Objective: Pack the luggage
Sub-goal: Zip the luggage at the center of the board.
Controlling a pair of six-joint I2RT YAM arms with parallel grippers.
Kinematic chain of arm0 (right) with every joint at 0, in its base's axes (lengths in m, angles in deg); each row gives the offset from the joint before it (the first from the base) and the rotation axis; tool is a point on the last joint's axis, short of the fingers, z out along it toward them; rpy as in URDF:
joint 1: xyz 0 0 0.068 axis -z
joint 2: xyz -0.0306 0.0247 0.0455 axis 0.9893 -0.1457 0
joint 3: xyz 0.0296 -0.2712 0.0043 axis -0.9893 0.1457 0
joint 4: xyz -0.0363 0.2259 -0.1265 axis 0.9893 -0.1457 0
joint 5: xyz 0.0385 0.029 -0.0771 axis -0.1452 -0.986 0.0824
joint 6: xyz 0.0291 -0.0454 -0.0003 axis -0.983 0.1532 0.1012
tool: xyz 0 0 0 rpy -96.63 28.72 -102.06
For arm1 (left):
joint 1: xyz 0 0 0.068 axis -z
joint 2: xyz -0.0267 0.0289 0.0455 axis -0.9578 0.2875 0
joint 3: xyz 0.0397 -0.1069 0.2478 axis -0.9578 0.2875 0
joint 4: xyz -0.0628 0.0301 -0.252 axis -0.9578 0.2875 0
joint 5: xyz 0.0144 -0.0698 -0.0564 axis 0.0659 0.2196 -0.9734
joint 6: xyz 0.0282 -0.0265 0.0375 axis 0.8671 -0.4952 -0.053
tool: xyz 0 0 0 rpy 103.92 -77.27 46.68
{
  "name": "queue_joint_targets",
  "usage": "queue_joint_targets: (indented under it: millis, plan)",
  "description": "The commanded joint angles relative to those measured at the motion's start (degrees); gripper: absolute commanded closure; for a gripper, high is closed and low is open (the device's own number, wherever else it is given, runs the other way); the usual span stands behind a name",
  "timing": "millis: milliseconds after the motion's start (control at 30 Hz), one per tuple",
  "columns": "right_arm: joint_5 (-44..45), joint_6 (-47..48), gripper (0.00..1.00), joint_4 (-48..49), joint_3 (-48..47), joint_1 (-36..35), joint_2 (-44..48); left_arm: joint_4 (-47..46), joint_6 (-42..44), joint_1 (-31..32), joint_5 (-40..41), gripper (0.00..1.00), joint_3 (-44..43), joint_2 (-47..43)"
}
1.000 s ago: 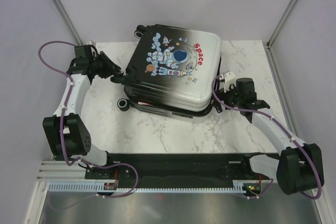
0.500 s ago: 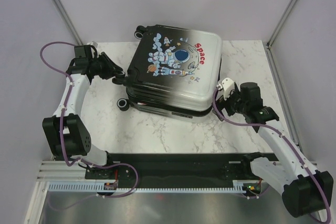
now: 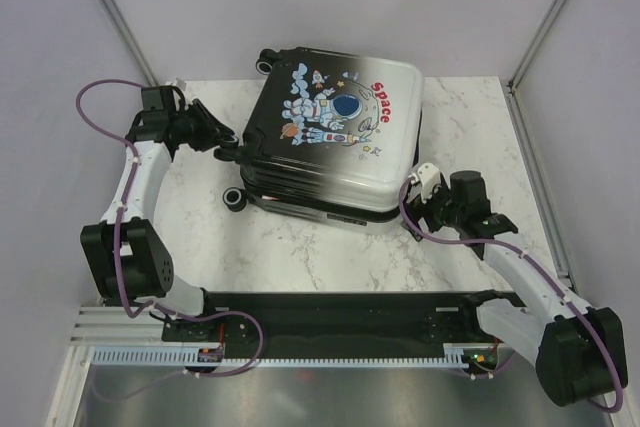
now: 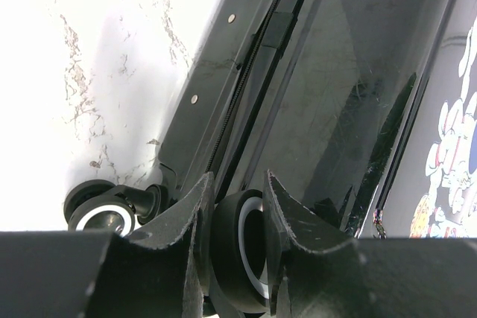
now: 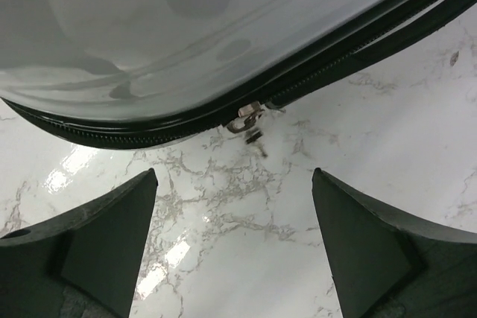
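Observation:
The luggage (image 3: 330, 137) lies flat and closed on the marble table, astronaut print and red "Space" facing up. At its left edge my left gripper (image 3: 228, 147) is shut on one black wheel (image 4: 240, 247), which sits between the two fingers in the left wrist view. My right gripper (image 3: 418, 211) hangs open just off the luggage's front right corner, a little above the table. In the right wrist view its fingers (image 5: 112, 221) frame bare marble, and a metal zipper pull (image 5: 250, 118) hangs from the black zipper line just ahead of them.
A second wheel (image 4: 100, 214) stands left of the held one, and another wheel (image 3: 235, 198) shows at the luggage's far left corner. The marble table (image 3: 300, 252) ends at grey walls with metal posts left and right. The arm bases sit on a black rail (image 3: 340, 317).
The right arm has pulled back and down from the luggage's right side to its front right corner, still open. The left arm and the luggage have not moved.

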Motion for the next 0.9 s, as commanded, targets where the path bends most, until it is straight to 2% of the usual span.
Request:
queue_joint_targets:
  millis: [0, 233, 333, 367, 433, 467, 567, 867]
  plan:
    - [-2.9, -1.7, 0.08, 8.8, 0.9, -0.1, 0.1, -2.6, -0.1, 2.3, -9.3, 0.98, -1.7, -3.3]
    - [-5.6, -3.0, 0.09, 15.6, -1.3, -0.1, -5.2, -2.2, 0.2, 2.3, -9.4, 0.98, -0.7, -4.0]
    - [-6.9, -3.5, 0.18, 16.4, -2.2, -0.1, -6.7, -2.1, 0.2, 2.4, -9.1, 0.98, 0.0, -4.7]
    - [-7.1, -3.5, 0.25, 16.4, -2.3, -0.1, -6.7, -2.0, 0.2, 2.3, -9.1, 0.98, 0.2, -5.0]
    - [-7.1, -3.8, 0.3, 16.4, -2.1, -0.1, -6.0, -2.0, 0.2, 2.3, -8.8, 0.98, 0.7, -5.5]
    - [-6.8, -3.8, 0.37, 16.4, -2.0, -0.1, -5.2, -2.0, 0.2, 2.3, -8.7, 0.98, 0.9, -5.6]
    - [-5.3, -3.9, 0.49, 16.3, -0.9, -0.1, -1.3, -1.9, 0.2, 2.4, -8.6, 0.98, 1.3, -5.8]
    - [1.4, -1.4, 0.63, 11.4, 2.0, -1.6, 7.3, -1.9, -0.3, 2.4, -8.6, 0.98, 0.8, -5.9]
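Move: The zipper pull hangs on the luggage's zip seam near its close right corner, roughly 4 cm ahead of the open right hand, 3 cm to its left and about 1 cm lower. The luggage's middle is some 17 cm ahead and 18 cm left of that hand, at nearly its height. From the left hand, the pull is about 38 cm to the right, 12 cm nearer the base and 9 cm lower. Edging forward and left some 2 cm towards the zipper pull, the right hand brings its fingers from wide open to somewhat under half open, then rises about 5 cm, away from the seam, its fingertips tilting up roughly 10 degrees. The left hand keeps its hold on the luggage's corner wheel and eases up about 1 cm. ##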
